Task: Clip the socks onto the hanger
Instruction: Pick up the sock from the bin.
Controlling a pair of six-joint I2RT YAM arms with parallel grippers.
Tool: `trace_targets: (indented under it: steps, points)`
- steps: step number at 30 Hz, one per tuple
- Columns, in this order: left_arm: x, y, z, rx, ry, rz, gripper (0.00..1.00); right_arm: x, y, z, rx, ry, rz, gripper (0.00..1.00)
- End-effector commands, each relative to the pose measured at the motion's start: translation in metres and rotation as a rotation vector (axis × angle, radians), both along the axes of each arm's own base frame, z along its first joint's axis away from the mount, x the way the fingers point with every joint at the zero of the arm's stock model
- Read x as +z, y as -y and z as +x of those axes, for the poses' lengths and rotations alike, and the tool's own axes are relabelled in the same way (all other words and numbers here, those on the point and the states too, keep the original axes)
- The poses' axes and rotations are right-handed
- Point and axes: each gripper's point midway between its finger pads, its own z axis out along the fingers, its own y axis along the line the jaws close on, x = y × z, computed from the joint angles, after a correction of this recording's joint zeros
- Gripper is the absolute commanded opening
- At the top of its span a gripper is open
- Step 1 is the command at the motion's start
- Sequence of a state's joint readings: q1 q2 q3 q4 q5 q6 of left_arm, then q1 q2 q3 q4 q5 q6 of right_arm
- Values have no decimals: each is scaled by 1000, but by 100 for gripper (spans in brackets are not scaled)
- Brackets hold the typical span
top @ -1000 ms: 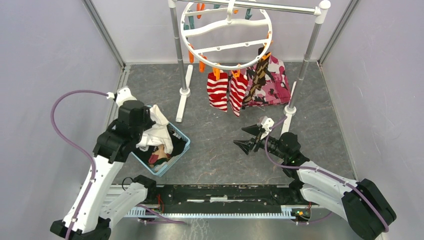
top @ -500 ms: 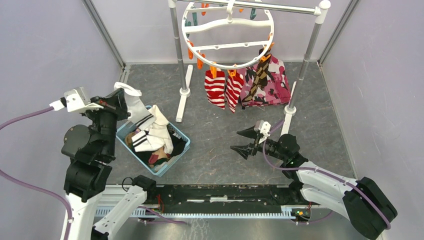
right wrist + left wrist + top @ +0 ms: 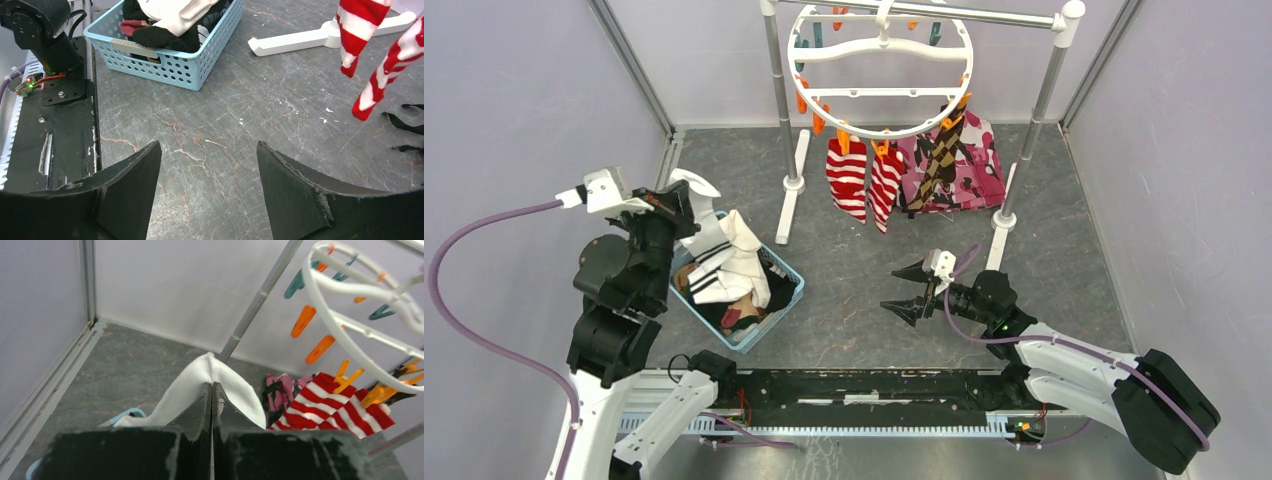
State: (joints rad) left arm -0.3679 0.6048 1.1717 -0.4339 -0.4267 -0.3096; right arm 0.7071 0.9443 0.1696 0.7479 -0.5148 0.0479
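Observation:
My left gripper (image 3: 680,203) (image 3: 211,386) is shut on the edge of a white sock (image 3: 707,238) (image 3: 239,387) with dark cuff stripes. The sock is raised over the blue basket (image 3: 792,291), and its lower end trails into it. The round white hanger (image 3: 882,133) (image 3: 306,287) hangs from the rail at the back. Two red-and-white striped socks (image 3: 847,178) (image 3: 332,405) and a brown argyle sock (image 3: 941,158) are clipped along its front rim. My right gripper (image 3: 894,288) (image 3: 208,145) is open and empty, low over the floor right of the basket.
The basket (image 3: 165,70) holds more socks and a white cloth. A silver rail (image 3: 984,14) on two white-footed poles (image 3: 780,110) carries the hanger. Pink camouflage cloth (image 3: 979,165) hangs behind the argyle sock. Pale lavender walls enclose the table on three sides.
My left arm has swung up and left, pulling the white striped-cuff sock out of the basket. The hanger and its socks have swayed. My right gripper has drifted slightly left and nearer.

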Motion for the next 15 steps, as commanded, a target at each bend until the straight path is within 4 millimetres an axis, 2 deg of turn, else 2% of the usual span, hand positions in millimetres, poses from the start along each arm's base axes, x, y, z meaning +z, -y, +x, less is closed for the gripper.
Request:
trace_targets:
  steps: [1, 3, 5, 8, 12, 15]
  points:
    - [-35, -8, 8, 64, -135, 25, 2, 22, -6, 5, 7, 65, 30, 76]
    - [-43, 0, 9, 25, -160, 25, 2, 22, -8, 4, 15, 66, 29, 76]
    - [-42, 23, 9, -103, -144, 14, 2, 25, -12, -1, 42, 77, 37, 76]
    - [-28, 63, 8, -314, -91, -32, 2, 37, -24, -9, 87, 111, 54, 77]
    - [-15, 109, 1, -563, -46, -110, 2, 68, -37, -10, 96, 219, 85, 79]
    - [-5, 131, -4, -692, 4, -171, 2, 95, -40, -3, 57, 283, 142, 82]
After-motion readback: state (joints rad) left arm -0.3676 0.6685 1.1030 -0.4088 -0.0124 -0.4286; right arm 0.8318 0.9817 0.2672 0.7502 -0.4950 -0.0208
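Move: The left hand already holds the white sock high over the bin, and its goal, the right hand's open gripper, lies about 36 cm to its right, 5 cm nearer the base and 28 cm lower. The bin is some 38 cm almost straight below; the hanging red-striped socks are around 14 cm ahead and 29 cm right, near hand height. From the right hand the sock's middle is roughly 33 cm left, 7 cm ahead and 18 cm up. Keeping the sock pinched in shut fingers, the left hand first sinks about 4 cm, then swings right some 9 cm towards the right gripper, turning clockwise by about 25 degrees so the sock points more across the table. After a short wait the right hand, fingers still wide open, comes to meet it, moving left and up about 3 cm each while easing slightly back and tipping up a little. ##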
